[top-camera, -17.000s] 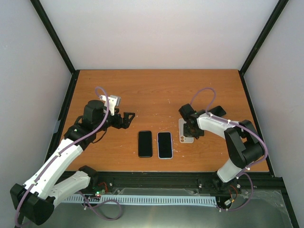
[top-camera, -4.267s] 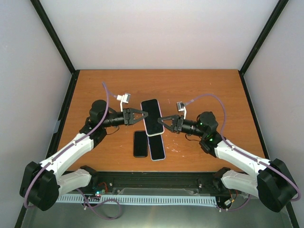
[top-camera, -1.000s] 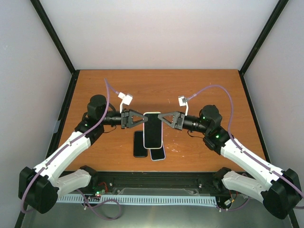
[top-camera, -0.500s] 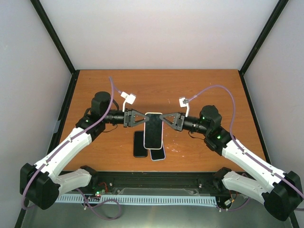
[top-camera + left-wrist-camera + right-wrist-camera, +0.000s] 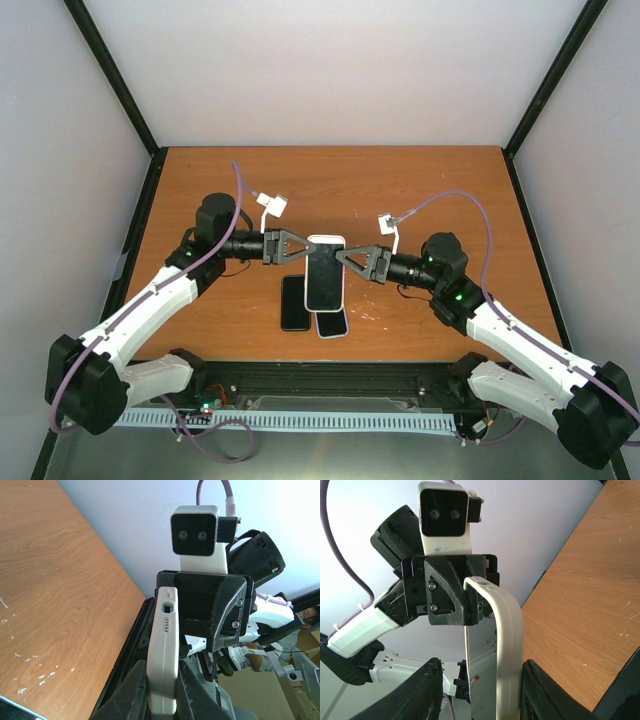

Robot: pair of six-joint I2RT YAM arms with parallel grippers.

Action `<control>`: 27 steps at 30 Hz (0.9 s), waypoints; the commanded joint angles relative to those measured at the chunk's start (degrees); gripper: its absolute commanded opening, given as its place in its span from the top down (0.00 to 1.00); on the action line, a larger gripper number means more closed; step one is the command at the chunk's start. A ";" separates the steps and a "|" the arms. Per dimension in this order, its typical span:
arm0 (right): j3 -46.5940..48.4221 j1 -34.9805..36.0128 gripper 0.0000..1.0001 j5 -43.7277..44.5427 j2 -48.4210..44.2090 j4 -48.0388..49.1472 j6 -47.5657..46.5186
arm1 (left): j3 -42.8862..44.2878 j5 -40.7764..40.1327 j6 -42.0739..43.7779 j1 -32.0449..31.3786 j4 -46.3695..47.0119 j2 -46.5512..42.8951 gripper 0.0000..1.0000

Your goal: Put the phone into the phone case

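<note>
The white phone case [image 5: 325, 272], dark on its upward face, hangs above the table between my two grippers. My left gripper [image 5: 300, 250] is shut on the case's left long edge; in the left wrist view [image 5: 161, 682] its jaws pinch the case [image 5: 164, 650] edge-on. My right gripper [image 5: 346, 261] is open around the case's right edge. In the right wrist view [image 5: 480, 692] the case [image 5: 507, 645] leans on one finger with a gap to the other. A black phone [image 5: 295, 303] lies on the table. A white-edged phone [image 5: 333, 323] is partly hidden under the case.
The wooden table [image 5: 440, 190] is bordered by black frame posts and white walls. A black rail [image 5: 330, 378] runs along the near edge. Purple cables loop above both wrists.
My right gripper has shifted slightly toward the near edge along the case's right side. The left gripper and the case have barely moved. The phones on the table stay put.
</note>
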 commanded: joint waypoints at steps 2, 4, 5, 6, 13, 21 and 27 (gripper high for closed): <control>-1.60 0.29 0.58 -2.18 -1.65 0.47 0.00 | 2.15 0.79 -2.96 0.25 6.12 0.35 0.99; -1.39 0.34 0.62 -2.93 -1.04 0.31 0.34 | 1.93 0.87 -3.33 0.25 6.84 0.60 0.99; -1.36 0.32 0.66 -3.20 -0.72 0.46 0.51 | 2.05 0.83 -3.31 0.25 6.87 0.75 0.99; -1.47 0.33 0.71 -3.32 -0.48 0.95 1.10 | 2.14 0.76 -3.34 0.25 6.87 0.93 0.99; -1.16 0.38 0.97 -0.96 0.51 7.66 7.04 | 3.50 -0.16 -6.55 0.25 6.11 1.20 0.67; 0.33 0.29 0.97 11.25 -3.44 8.10 8.21 | -3.22 -3.06 -6.56 0.26 3.11 -2.58 0.31; 1.85 0.29 0.97 15.62 -2.65 7.91 9.26 | -7.43 -0.84 -8.85 0.25 6.09 -4.85 0.34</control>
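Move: The phone in the white case, already pinched by the left hand, has its middle about 5 cm back and 3 cm right of that hand. From the open right hand it lies 4 cm back and 3 cm left, at hand height. Some 24 cm below, the black phone is about 1 cm back and 10 cm left of the right hand; the light-rimmed phone is 3 cm back and 2 cm left. Right pinches the white case's right edge, left lets go, sinking about 2 cm; right swings it forward-right, clockwise. ##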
